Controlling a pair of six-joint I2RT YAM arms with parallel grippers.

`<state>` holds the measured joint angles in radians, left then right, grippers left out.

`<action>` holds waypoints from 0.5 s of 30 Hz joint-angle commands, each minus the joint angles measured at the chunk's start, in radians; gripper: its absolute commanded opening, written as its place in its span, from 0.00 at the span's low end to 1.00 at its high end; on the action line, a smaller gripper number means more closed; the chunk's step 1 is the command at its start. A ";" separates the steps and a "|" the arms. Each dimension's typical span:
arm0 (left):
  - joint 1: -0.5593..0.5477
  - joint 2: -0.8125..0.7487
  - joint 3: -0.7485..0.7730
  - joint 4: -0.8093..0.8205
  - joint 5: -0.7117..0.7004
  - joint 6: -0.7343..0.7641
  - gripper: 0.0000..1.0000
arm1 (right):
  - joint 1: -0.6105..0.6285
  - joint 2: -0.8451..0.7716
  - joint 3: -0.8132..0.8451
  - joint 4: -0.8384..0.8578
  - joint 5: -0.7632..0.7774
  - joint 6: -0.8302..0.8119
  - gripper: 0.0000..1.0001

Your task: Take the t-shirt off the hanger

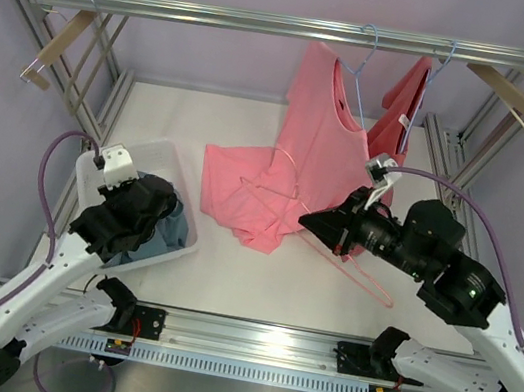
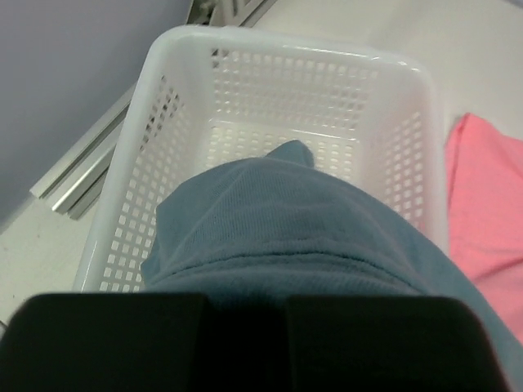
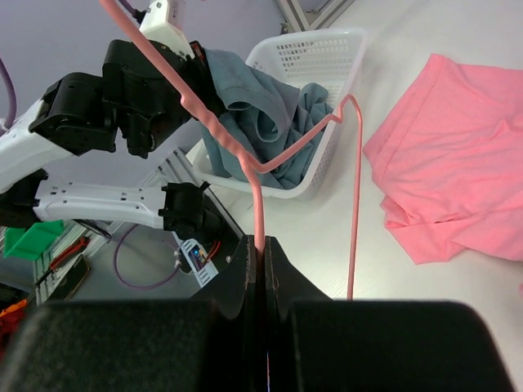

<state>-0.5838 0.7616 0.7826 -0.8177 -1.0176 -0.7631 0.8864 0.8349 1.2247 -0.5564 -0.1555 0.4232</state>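
My right gripper (image 3: 260,245) is shut on the wire of a pink hanger (image 3: 356,204) and holds it bare above the table, just right of the middle in the top view (image 1: 369,281). A pink t-shirt (image 1: 243,188) lies crumpled on the table just left of the hanger, and another pink shirt hangs from the rail. My left gripper (image 1: 164,204) is over the white basket (image 1: 148,151) and shut on a blue-grey t-shirt (image 2: 286,229) that drapes into the basket. That cloth hides its fingertips in the left wrist view.
A blue hanger (image 1: 361,66) and a red garment (image 1: 399,109) hang from the metal rail (image 1: 272,23) at the back. Wooden hangers (image 1: 67,35) hang at both ends of the rail. Aluminium frame posts stand at the table sides.
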 commanded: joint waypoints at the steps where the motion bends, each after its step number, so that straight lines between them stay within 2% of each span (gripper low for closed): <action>1: 0.079 0.007 -0.041 0.090 0.019 -0.140 0.00 | 0.028 0.081 0.065 0.110 0.074 -0.024 0.00; 3: 0.174 0.004 -0.071 0.147 0.111 -0.096 0.00 | 0.036 0.121 0.094 0.142 0.108 -0.035 0.00; 7: 0.450 0.040 -0.137 0.280 0.328 -0.035 0.00 | 0.060 0.271 0.212 0.217 0.174 -0.060 0.00; 9: 0.493 0.057 -0.140 0.299 0.445 -0.030 0.14 | 0.060 0.326 0.264 0.242 0.211 -0.078 0.00; 10: 0.504 0.064 -0.138 0.313 0.470 -0.025 0.26 | 0.060 0.392 0.332 0.245 0.230 -0.083 0.00; 11: 0.507 0.062 -0.134 0.322 0.508 0.005 0.60 | 0.060 0.426 0.369 0.239 0.258 -0.089 0.00; 12: 0.507 0.058 -0.126 0.327 0.528 0.018 0.76 | 0.060 0.490 0.404 0.237 0.270 -0.101 0.00; 14: 0.507 0.000 -0.120 0.324 0.610 0.045 0.99 | 0.060 0.550 0.492 0.245 0.306 -0.107 0.00; 15: 0.507 -0.028 -0.120 0.325 0.643 0.053 0.99 | 0.060 0.575 0.518 0.251 0.313 -0.110 0.00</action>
<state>-0.0818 0.8062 0.6441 -0.5789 -0.5430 -0.7425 0.9360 1.3632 1.6463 -0.3790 0.0689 0.3534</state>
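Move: The grey-blue t-shirt is already in the left fingers, part of it lying in the white basket, whose middle is about 5 cm ahead, 2 cm left and 15 cm below. The pink cloth on the table is some 14 cm ahead and 26 cm right of that hand. From the right hand, still gripping the pink hanger, the rail's empty left stretch is roughly 30 cm ahead, 30 left and 12 up. The hanging pink shirt is 28 ahead, 6 right and 12 below. The grey-blue t-shirt is carried about 5 cm left and 6 cm down into the basket by the left hand, which then spreads its fingers wide while swinging back right a couple of centimetres and easing forward, its left side dipping. The pink hanger, kept pinched, travels faster and faster forward and left with the right hand, around 10 cm each way, rising some 5 cm late on. ##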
